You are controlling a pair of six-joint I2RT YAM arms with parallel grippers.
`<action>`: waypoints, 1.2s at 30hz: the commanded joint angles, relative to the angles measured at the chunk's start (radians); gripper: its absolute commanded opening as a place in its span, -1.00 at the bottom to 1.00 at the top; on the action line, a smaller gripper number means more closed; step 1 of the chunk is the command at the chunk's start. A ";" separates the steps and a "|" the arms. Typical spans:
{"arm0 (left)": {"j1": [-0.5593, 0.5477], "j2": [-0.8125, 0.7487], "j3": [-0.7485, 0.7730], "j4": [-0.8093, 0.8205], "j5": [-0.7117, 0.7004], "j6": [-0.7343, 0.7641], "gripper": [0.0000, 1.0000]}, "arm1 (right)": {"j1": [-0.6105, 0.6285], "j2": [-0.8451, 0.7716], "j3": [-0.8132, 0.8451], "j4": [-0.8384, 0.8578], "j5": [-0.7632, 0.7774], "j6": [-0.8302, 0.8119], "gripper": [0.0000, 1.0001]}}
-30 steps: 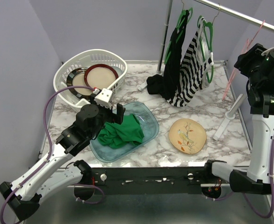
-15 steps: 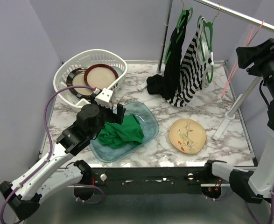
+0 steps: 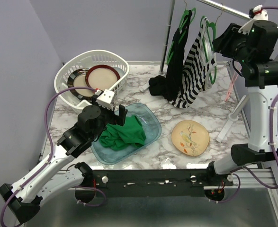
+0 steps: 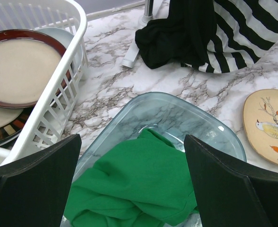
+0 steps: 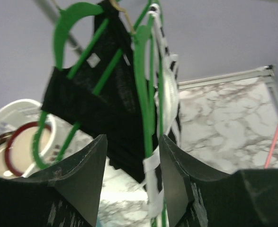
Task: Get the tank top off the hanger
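Observation:
A black-and-white striped tank top [image 3: 194,71] hangs on a green hanger [image 3: 209,35] from the rail, next to a black garment [image 3: 174,66] on another green hanger. My right gripper [image 3: 218,43] is high up, just right of the striped top's hanger. In the right wrist view the gripper [image 5: 133,139] is open, and the green hanger [image 5: 141,71] and a white strap [image 5: 169,92] run between the fingers; I cannot tell if they touch. My left gripper [image 3: 121,115] is open over a green cloth [image 4: 129,189] and holds nothing.
The green cloth lies in a glass dish [image 3: 152,128]. A white basket [image 3: 63,75] with plates stands at the back left. A bird-painted plate [image 3: 190,137] lies front right. The metal rail [image 3: 233,12], a pink hanger [image 3: 232,87] and a white post [image 3: 232,119] are at the right.
My right arm has swung up and left from the far right edge to the striped top's hanger. The left arm has not moved.

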State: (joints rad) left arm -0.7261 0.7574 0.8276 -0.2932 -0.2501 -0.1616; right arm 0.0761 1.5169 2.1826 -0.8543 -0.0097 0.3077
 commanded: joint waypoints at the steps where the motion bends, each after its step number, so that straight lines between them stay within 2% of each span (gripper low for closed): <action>1: 0.004 -0.004 0.001 0.003 0.008 -0.004 0.98 | 0.017 0.019 -0.067 0.184 0.217 -0.117 0.12; 4: 0.004 0.000 0.007 0.000 0.006 -0.003 0.98 | 0.017 0.040 -0.089 0.236 0.237 -0.128 0.13; 8: 0.002 0.002 0.004 0.002 -0.003 -0.001 0.98 | 0.017 0.084 -0.072 0.247 0.191 -0.110 0.11; 13: 0.004 0.019 0.005 0.000 0.000 -0.001 0.98 | 0.019 0.141 -0.006 0.216 0.146 -0.081 0.08; 20: 0.002 0.028 0.005 -0.003 0.000 0.001 0.98 | 0.030 0.166 0.028 0.206 0.168 -0.070 0.08; 27: 0.002 0.037 0.007 -0.004 -0.006 0.004 0.98 | 0.033 0.114 0.048 0.159 0.211 -0.052 0.08; 32: 0.004 0.045 0.005 -0.003 0.000 0.004 0.98 | 0.034 0.068 -0.021 0.225 0.116 -0.091 0.08; 36: 0.002 0.049 0.005 -0.004 0.005 0.004 0.98 | 0.033 0.100 -0.011 0.216 0.105 -0.127 0.08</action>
State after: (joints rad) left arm -0.7261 0.8024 0.8276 -0.2935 -0.2504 -0.1612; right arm 0.1040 1.6081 2.1693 -0.6514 0.1390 0.2283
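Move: The striped tank top still hangs on its green hanger just off the right fingertips: its middle is about 8 cm ahead, 5 cm to the left and 15 cm below that hand. The black top hangs roughly 8 cm farther left of it, and the empty pink hanger some 12 cm to the hand's right, 3 cm ahead and 5 cm lower. From the left hand the striped top lies about 20 cm ahead, 29 cm right and 5 cm above. With its fingers kept about half open and nothing between them, the right hand reaches roughly 7.5 cm forward to the striped top's green hanger, dipping and edging right about 2 cm and swinging some 8 degrees clockwise on the way. It then backs off about 2.5 cm while rising nearly 3 cm and tipping its fingertips slightly up, staying close beside the hanger without gripping; whether a finger touches it can't be made out. ##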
